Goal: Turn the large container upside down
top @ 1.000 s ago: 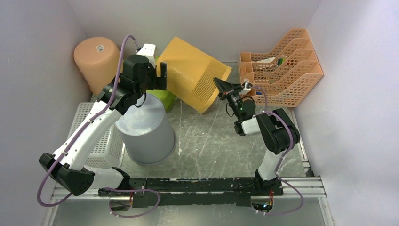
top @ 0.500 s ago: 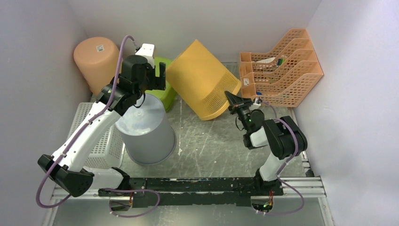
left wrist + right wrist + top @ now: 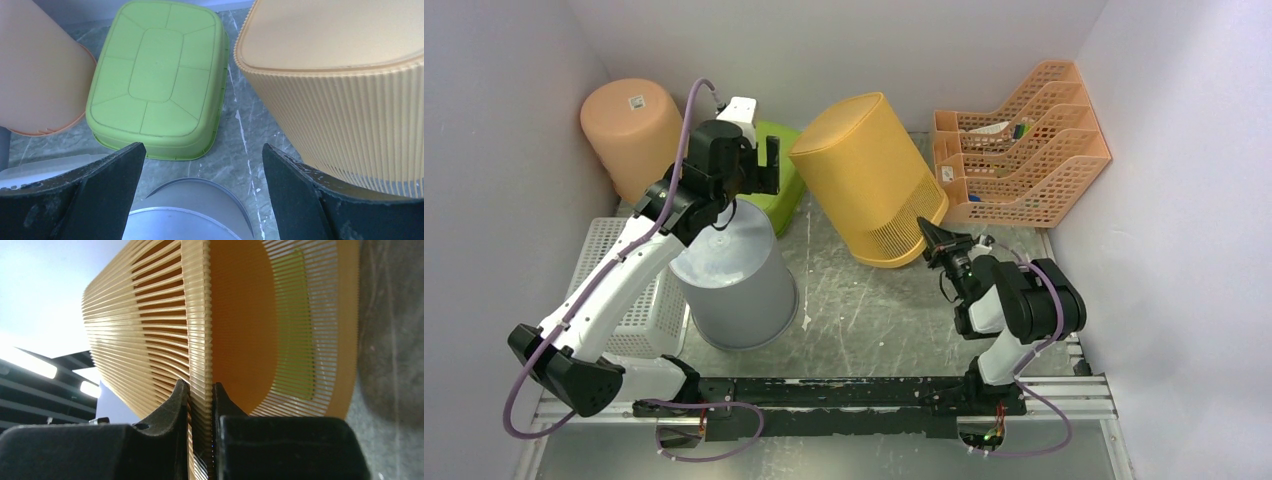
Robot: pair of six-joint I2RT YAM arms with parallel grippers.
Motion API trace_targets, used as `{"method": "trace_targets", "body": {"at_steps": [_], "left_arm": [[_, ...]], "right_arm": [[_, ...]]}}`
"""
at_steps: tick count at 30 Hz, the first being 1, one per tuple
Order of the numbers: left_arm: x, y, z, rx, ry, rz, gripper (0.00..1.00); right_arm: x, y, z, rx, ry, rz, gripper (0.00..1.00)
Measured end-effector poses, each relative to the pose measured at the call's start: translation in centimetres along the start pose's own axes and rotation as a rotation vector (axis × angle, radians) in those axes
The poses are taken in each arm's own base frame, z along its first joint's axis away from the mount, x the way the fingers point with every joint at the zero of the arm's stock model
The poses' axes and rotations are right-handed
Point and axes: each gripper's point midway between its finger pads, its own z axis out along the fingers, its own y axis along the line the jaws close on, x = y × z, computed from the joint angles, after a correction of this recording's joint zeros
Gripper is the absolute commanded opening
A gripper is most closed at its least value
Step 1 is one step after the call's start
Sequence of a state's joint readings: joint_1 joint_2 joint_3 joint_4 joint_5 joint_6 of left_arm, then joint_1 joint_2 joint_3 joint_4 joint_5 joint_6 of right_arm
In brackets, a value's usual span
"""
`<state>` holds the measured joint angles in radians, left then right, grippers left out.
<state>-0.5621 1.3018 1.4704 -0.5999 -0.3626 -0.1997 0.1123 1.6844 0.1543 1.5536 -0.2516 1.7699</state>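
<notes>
The large container is a yellow-orange slatted bin at the table's middle back. It stands tilted, with its closed base up and its open mouth low toward the front right. My right gripper is shut on the bin's rim, and in the right wrist view the slatted wall is pinched between my fingers there. My left gripper is open and empty, hovering left of the bin. The bin's base and ribbed side fill the right of the left wrist view, beyond my open left gripper.
An upturned grey bin stands under my left arm, and its top shows in the left wrist view. An upturned green tub lies behind it. A peach bin is at the back left, a white basket at left, and orange file trays at back right.
My right gripper has moved nearer and lower with the rim in it. The yellow bin has swung from lying on its side to base-up. The left arm barely moved.
</notes>
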Motion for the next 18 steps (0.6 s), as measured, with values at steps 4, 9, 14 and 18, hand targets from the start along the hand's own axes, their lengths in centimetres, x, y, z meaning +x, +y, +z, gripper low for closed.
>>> {"method": "trace_targets", "body": {"at_steps": [4, 9, 14, 18], "left_arm": [[0.4, -0.2, 0.3, 0.007, 0.009, 0.0, 0.99], [0.4, -0.3, 0.3, 0.011, 0.011, 0.001, 1.0], [0.5, -0.5, 0.3, 0.016, 0.012, 0.001, 1.0], [0.6, -0.7, 0.4, 0.022, 0.012, -0.004, 1.0]], "right_arm": [[-0.4, -1.2, -1.1, 0.038, -0.012, 0.005, 0.11], [-1.4, -1.5, -1.4, 0.047, -0.034, -0.018, 0.26], [-2.2, -4.9, -2.7, 0.151, -0.061, -0.034, 0.4], [-0.9, -10.5, -5.3, 0.345, -0.003, -0.012, 0.42]]}}
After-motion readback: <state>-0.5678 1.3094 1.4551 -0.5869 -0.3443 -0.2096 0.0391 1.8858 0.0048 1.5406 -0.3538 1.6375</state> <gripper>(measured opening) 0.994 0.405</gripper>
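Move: The right hand still grips the rim at the near right corner of the tilted yellow basket, whose middle is about 10 cm to its left, 5 cm ahead and 4 cm higher. From that hand the grey container stands some 34 cm left and 10 cm back, the green tub about 31 cm left and 16 cm ahead, the orange rack roughly 21 cm right and 18 cm ahead. The left hand has the basket's middle some 20 cm right, 4 cm ahead and 13 cm below. The right hand eases the held rim a few centimetres down towards the table, drifting slightly left and back, while its fingers begin to open. It then lets go of the basket and drops quickly clear of the rim, down and back, ending about 10 cm lower and 5 cm nearer the base, with the fingers nearly half open and tipped some 20 degrees downward. ##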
